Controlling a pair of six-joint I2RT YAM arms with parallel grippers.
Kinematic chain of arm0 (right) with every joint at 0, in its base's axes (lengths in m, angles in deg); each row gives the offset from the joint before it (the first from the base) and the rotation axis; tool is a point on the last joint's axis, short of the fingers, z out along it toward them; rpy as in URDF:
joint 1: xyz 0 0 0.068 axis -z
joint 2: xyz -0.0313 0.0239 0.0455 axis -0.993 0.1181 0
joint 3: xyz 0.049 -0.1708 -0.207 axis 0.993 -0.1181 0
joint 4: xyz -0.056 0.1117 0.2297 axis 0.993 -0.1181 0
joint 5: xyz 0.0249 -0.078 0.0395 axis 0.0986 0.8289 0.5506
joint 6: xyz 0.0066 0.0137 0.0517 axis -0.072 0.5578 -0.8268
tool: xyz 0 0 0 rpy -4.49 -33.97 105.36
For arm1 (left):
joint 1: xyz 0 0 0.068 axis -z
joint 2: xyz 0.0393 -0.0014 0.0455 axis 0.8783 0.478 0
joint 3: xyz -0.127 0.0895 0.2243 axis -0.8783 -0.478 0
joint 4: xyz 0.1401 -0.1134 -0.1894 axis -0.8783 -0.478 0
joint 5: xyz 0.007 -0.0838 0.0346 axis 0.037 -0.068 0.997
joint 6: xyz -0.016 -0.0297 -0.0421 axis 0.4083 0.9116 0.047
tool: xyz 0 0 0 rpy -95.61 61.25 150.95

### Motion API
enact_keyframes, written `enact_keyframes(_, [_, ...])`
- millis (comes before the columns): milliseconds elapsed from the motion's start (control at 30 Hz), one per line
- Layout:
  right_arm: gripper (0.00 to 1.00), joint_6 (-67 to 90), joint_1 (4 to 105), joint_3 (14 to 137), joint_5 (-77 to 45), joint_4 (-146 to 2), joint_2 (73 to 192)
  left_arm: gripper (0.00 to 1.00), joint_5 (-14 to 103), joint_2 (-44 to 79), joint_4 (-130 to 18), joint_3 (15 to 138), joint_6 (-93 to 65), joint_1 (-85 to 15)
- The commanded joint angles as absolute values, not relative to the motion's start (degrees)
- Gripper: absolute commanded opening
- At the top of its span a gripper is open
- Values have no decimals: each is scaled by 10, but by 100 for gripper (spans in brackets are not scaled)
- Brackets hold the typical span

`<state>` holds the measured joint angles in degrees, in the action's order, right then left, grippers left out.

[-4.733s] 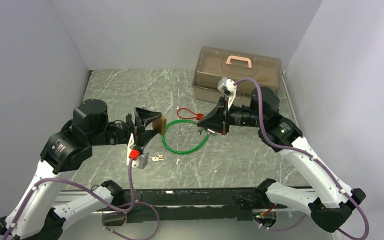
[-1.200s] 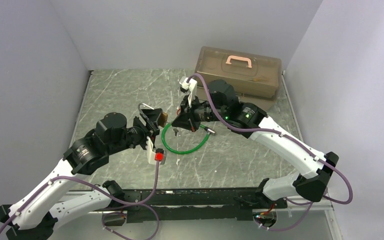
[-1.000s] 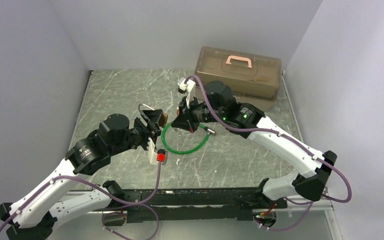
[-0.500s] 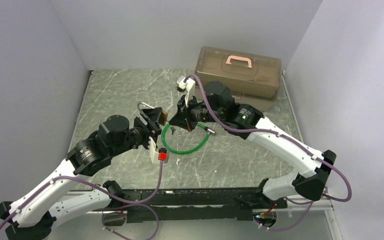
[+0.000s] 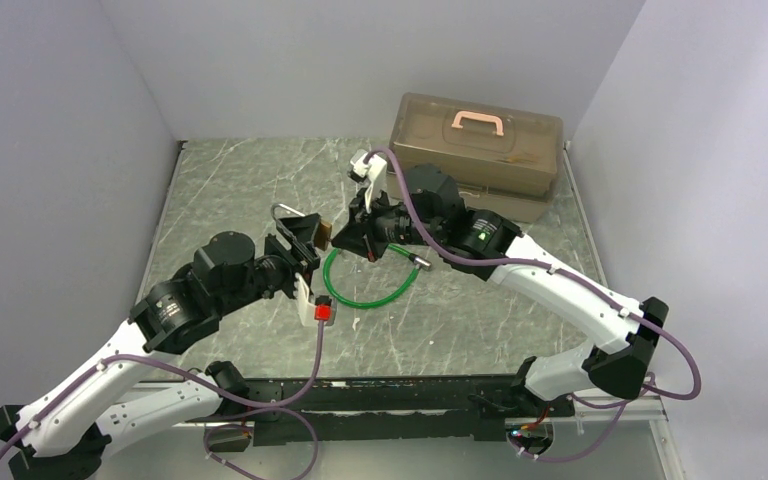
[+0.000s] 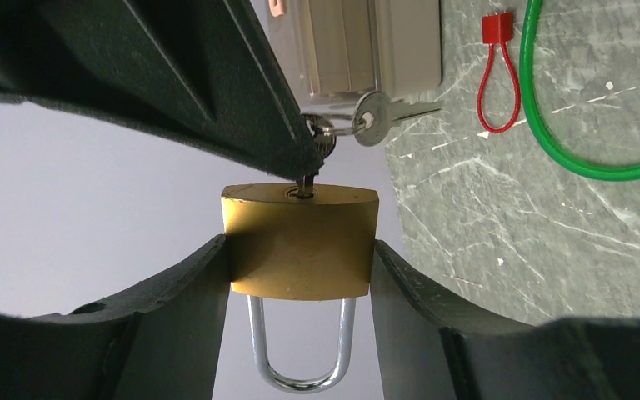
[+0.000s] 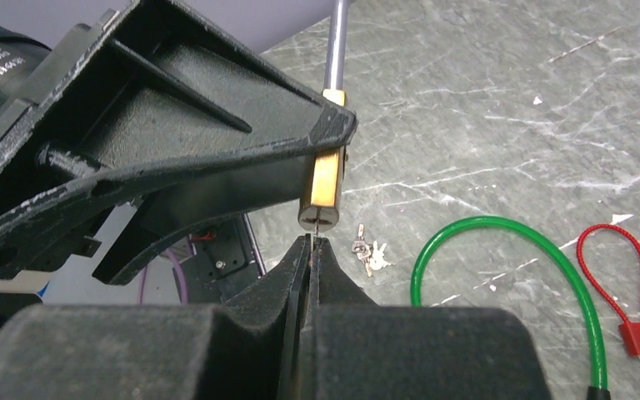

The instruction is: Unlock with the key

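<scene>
A brass padlock (image 6: pixel 300 242) with a steel shackle (image 6: pixel 300 367) is clamped by its sides in my left gripper (image 6: pixel 300 250), held above the table. In the top view the padlock (image 5: pixel 325 232) sits between the two grippers. My right gripper (image 7: pixel 311 242) is shut on the key (image 7: pixel 317 227), whose tip sits at the keyhole in the padlock's (image 7: pixel 326 179) bottom face. In the left wrist view the key blade (image 6: pixel 304 181) enters the keyhole, and a spare key (image 6: pixel 375 125) dangles from its ring. The shackle looks closed.
A green cable loop (image 5: pixel 365 280) and a red cable seal (image 7: pixel 633 333) lie on the marble table under the grippers. Another bunch of keys (image 7: pixel 369 252) lies beside the loop. A brown toolbox (image 5: pixel 475 140) stands at the back right.
My right gripper has crept left with the key until its tip met the padlock. The left arm has lowered the padlock slightly toward it.
</scene>
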<state>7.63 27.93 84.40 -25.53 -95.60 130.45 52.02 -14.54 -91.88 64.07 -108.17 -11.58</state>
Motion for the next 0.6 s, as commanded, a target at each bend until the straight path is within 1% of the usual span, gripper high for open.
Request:
enact_keyframes(0, [0,58,257,860,-271,-865,1317,0,468,-150,-836,654,-1076,-100])
enact_keyframes(300, [0,70,246,864,-257,-867,1329,0,447,-151,-835,682,-1037,-94])
enact_keyframes(333, [6,72,246,865,-256,-870,1328,0,451,-151,-835,682,-1037,-94])
enact_keyframes(400, [32,80,246,860,-249,-874,1313,0,457,-154,-837,676,-1042,-95])
enact_keyframes(433, [43,82,246,856,-242,-875,1302,0,460,-156,-839,672,-1045,-95])
enact_keyframes(467, [52,86,247,850,-236,-874,1294,0,463,-158,-839,667,-1047,-94])
enact_keyframes(500, [58,89,247,846,-230,-875,1284,0,465,-161,-839,664,-1048,-95])
enact_keyframes(567, [63,95,247,843,-222,-882,1270,0,469,-164,-838,659,-1047,-95])
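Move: The padlock sits in the left gripper, its middle about 3 cm left of the right hand and 1 cm ahead, level with it; from the left hand, the right gripper's key lies some 3 cm right and 1 cm back. Roughly 30 cm below the right hand are the loose keys, about 7 cm left and 1 cm ahead, the green cable's ring, 10 cm ahead and 6 cm right, and the red cable lock, 20 cm ahead and 7 cm right. Keep the padlock gripped and nearly still in the left hand while the right one, still pinching the key, pushes it left about 1 cm farther into the keyhole. Then open the right fingers to over half their range, letting go of the key, and draw that hand back about 1.5 cm. ##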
